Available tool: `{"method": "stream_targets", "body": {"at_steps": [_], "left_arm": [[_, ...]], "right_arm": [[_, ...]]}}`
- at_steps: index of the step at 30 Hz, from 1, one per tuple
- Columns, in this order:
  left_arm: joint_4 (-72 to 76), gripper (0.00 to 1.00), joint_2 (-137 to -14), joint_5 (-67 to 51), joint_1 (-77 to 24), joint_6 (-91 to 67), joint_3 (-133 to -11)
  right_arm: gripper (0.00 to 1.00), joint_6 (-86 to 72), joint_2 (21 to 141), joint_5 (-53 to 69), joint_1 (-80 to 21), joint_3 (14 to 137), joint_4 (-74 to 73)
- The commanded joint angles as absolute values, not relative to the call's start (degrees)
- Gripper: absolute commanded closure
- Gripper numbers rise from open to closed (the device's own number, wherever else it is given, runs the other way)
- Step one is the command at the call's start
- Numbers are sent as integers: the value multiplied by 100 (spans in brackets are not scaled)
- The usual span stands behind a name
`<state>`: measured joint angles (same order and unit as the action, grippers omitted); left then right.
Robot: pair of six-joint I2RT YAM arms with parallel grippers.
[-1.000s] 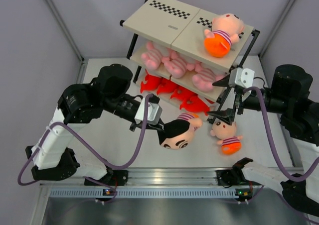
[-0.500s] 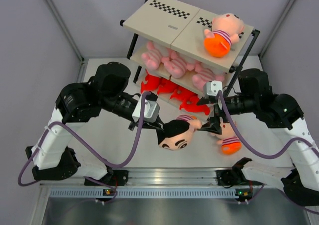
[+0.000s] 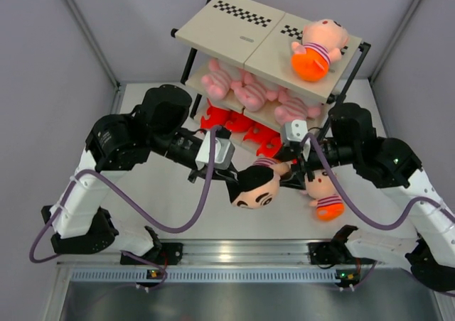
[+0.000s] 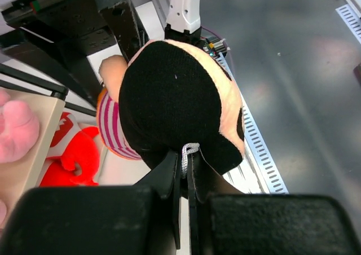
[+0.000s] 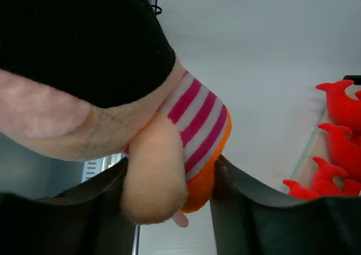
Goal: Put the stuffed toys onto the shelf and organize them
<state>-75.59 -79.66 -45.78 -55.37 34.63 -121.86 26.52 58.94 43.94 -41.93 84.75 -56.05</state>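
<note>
A boy doll (image 3: 254, 188) with black hair hangs above the table between my two grippers. My left gripper (image 3: 229, 177) is shut on the grey loop (image 4: 189, 150) on top of its head (image 4: 175, 97). My right gripper (image 3: 288, 168) has its fingers (image 5: 242, 198) against the doll's striped body (image 5: 194, 119), one on an arm, one on the orange shorts. A second doll (image 3: 325, 193) lies on the table right of it. A third doll (image 3: 318, 47) lies on the top board of the shelf (image 3: 234, 30). Pink plush animals (image 3: 245, 88) fill the middle tier.
Red plush toys (image 3: 249, 133) lie along the shelf's bottom tier, close behind both grippers. The shelf's black frame post (image 3: 346, 86) stands just behind my right arm. Grey walls close in the table on three sides, and a slotted rail (image 3: 213, 273) runs along the near edge.
My right arm swung in from the right and its jaws are closing round the hanging doll's body. The left gripper lifted the doll slightly, still gripping the loop.
</note>
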Motion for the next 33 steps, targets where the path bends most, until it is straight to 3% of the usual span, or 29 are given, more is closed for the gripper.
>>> {"method": "stream_targets", "body": {"at_steps": [1, 2, 3, 4, 5, 8, 9, 12, 17, 22, 26, 28, 33], "left_arm": [[-7410, 100, -7980, -4370, -5493, 3376, -12463], [-7279, 100, -7963, -4159, -5484, 3262, -12463], [-7164, 100, -7928, -3583, -5476, 3043, -12454], [-6919, 98, -7910, -3247, -5467, 2954, -12454], [-6804, 81, -7875, -2939, -5449, 2892, -12454], [-6285, 45, -7717, -1524, -5344, 2742, -12454], [-6136, 28, -7638, -1207, -5309, 2742, -12489], [-5775, 14, -7524, -178, -5186, 2882, -12805], [-5564, 9, -7409, 720, -5150, 3383, -13280], [-5581, 26, -7251, 572, -5124, 3700, -13044], [-5581, 27, -7339, 554, -5133, 3876, -12815], [-5581, 24, -7444, 466, -5133, 4034, -12762], [-5563, 4, -7936, 431, -5229, 4280, -12954]], "right_arm": [[55, 2075, 6037, 4202, -4491, 8622, -4974], [65, 2013, 6073, 4192, -4500, 8674, -5018], [89, 1847, 6091, 4149, -4500, 8779, -5036], [99, 1680, 6082, 3931, -4491, 8798, -4932], [100, 1505, 6073, 3781, -4500, 8815, -4852], [100, 505, 6047, 3174, -4491, 8859, -4457], [100, 257, 6064, 3025, -4500, 8877, -4334], [100, -1034, 6082, 2506, -4500, 8860, -3693], [100, -2940, 6100, 1627, -4500, 8833, -2832], [100, -3928, 6161, 959, -4500, 8921, -1681], [100, -4428, 6328, 493, -4553, 9140, -1029], [100, -4543, 6485, 370, -4579, 9219, -758], [100, -5018, 6767, 264, -4641, 9316, -212]]}}
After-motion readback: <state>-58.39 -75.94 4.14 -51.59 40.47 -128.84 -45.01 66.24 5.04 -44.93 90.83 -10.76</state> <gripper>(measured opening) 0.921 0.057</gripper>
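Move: The black-capped stuffed toy hangs between the hands. Its middle is roughly 5 cm right of the left hand, 1 cm back and 6 cm below, and some 4 cm left of the right hand, 2 cm back, at about its height. From the right hand, the free part of the top board lies about 28 cm ahead, 1 cm left and 8 cm down. The toy already on that board is 25 cm ahead and 11 cm right, and the nearest pink toy is 20 cm ahead, 7 cm right and 20 cm down. Shut the right gripper on the black-capped toy's arm, then open the left to let go of its cap loop. Draw the left hand forward about 15 cm, up and left, turning counter-clockwise and easing back right and down at the end. Lift the right hand some 18 cm and forward towards the top board, swinging its fingers from left to forward-left and slightly up. ##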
